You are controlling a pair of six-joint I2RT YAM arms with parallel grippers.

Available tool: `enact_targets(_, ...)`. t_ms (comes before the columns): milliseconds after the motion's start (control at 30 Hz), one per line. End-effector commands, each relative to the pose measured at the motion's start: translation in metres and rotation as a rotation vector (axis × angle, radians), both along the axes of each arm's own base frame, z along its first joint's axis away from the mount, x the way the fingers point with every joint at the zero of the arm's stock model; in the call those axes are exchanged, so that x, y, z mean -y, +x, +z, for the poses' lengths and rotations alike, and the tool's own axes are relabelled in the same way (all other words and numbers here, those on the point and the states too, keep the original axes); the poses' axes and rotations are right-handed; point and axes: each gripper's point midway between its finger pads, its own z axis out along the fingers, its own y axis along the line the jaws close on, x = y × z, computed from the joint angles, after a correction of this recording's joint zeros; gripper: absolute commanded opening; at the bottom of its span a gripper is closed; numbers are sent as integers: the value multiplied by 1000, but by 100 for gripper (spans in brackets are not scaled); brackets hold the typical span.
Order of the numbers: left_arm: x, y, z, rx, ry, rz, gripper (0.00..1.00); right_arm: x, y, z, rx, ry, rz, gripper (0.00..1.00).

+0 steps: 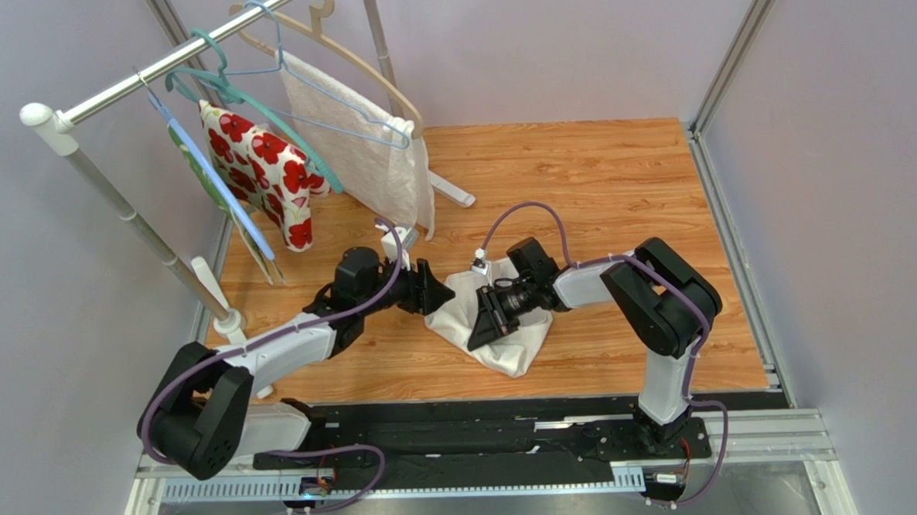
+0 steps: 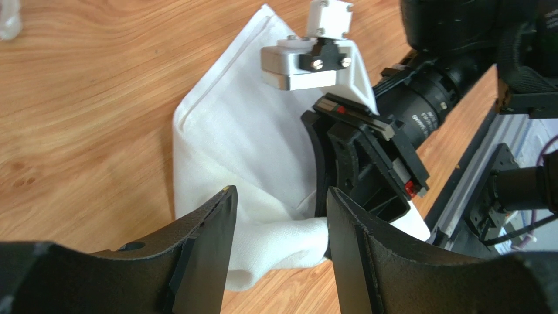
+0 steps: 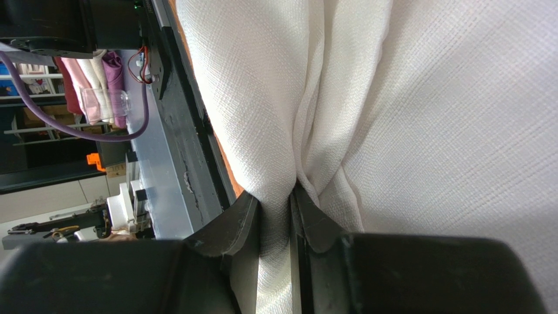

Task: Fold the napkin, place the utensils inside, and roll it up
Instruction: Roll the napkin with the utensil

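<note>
The off-white napkin (image 1: 523, 338) lies bunched on the wooden table between my two grippers. My right gripper (image 1: 486, 314) is shut on a raised fold of it; the wrist view shows cloth pinched between the fingers (image 3: 276, 196) and the napkin (image 3: 426, 118) filling the middle and right of the frame. My left gripper (image 1: 435, 293) is open just left of the napkin's edge. In the left wrist view its fingers (image 2: 278, 196) stand apart over a rumpled corner of the napkin (image 2: 236, 131), with the right gripper (image 2: 367, 163) close in front. No utensils are in view.
A clothes rack stands at the back left with hangers, a red-flowered cloth (image 1: 264, 173) and a textured white cloth (image 1: 360, 146). Its pole foot (image 1: 231, 326) is by the left arm. A black rail (image 1: 494, 436) runs along the near edge.
</note>
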Motion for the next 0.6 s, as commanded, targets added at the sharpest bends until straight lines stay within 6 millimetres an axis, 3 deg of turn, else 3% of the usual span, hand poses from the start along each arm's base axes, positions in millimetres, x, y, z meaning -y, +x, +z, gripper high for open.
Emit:
enact_targets(0, 25, -5, 11, 75, -83, -162, 61, 29, -6, -51, -46, -207, -60, 6)
enact_targets(67, 34, -11, 8, 49, -115, -225, 60, 31, -5, -52, -46, -212, -63, 6)
enact_targets(167, 35, -14, -15, -4, -103, -237, 59, 30, -5, -51, -44, -211, -66, 6)
enact_targets(567, 13, -13, -60, -77, 41, -146, 59, 35, -4, -53, -50, -219, -83, 6)
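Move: The part of the rolled napkin edge the left hand goes for lies about 3 cm back, 3 cm right and 7 cm below it. The right fingers' grip on the napkin is roughly 5 cm back and 5 cm right of the left hand, the flat part some 4 cm ahead and 8 cm right. From the right hand, that rolled edge is about 2 cm ahead and 2 cm left. Left hand, fingers still open, swings right and slightly back, then sinks about 5 cm to the held roll. ##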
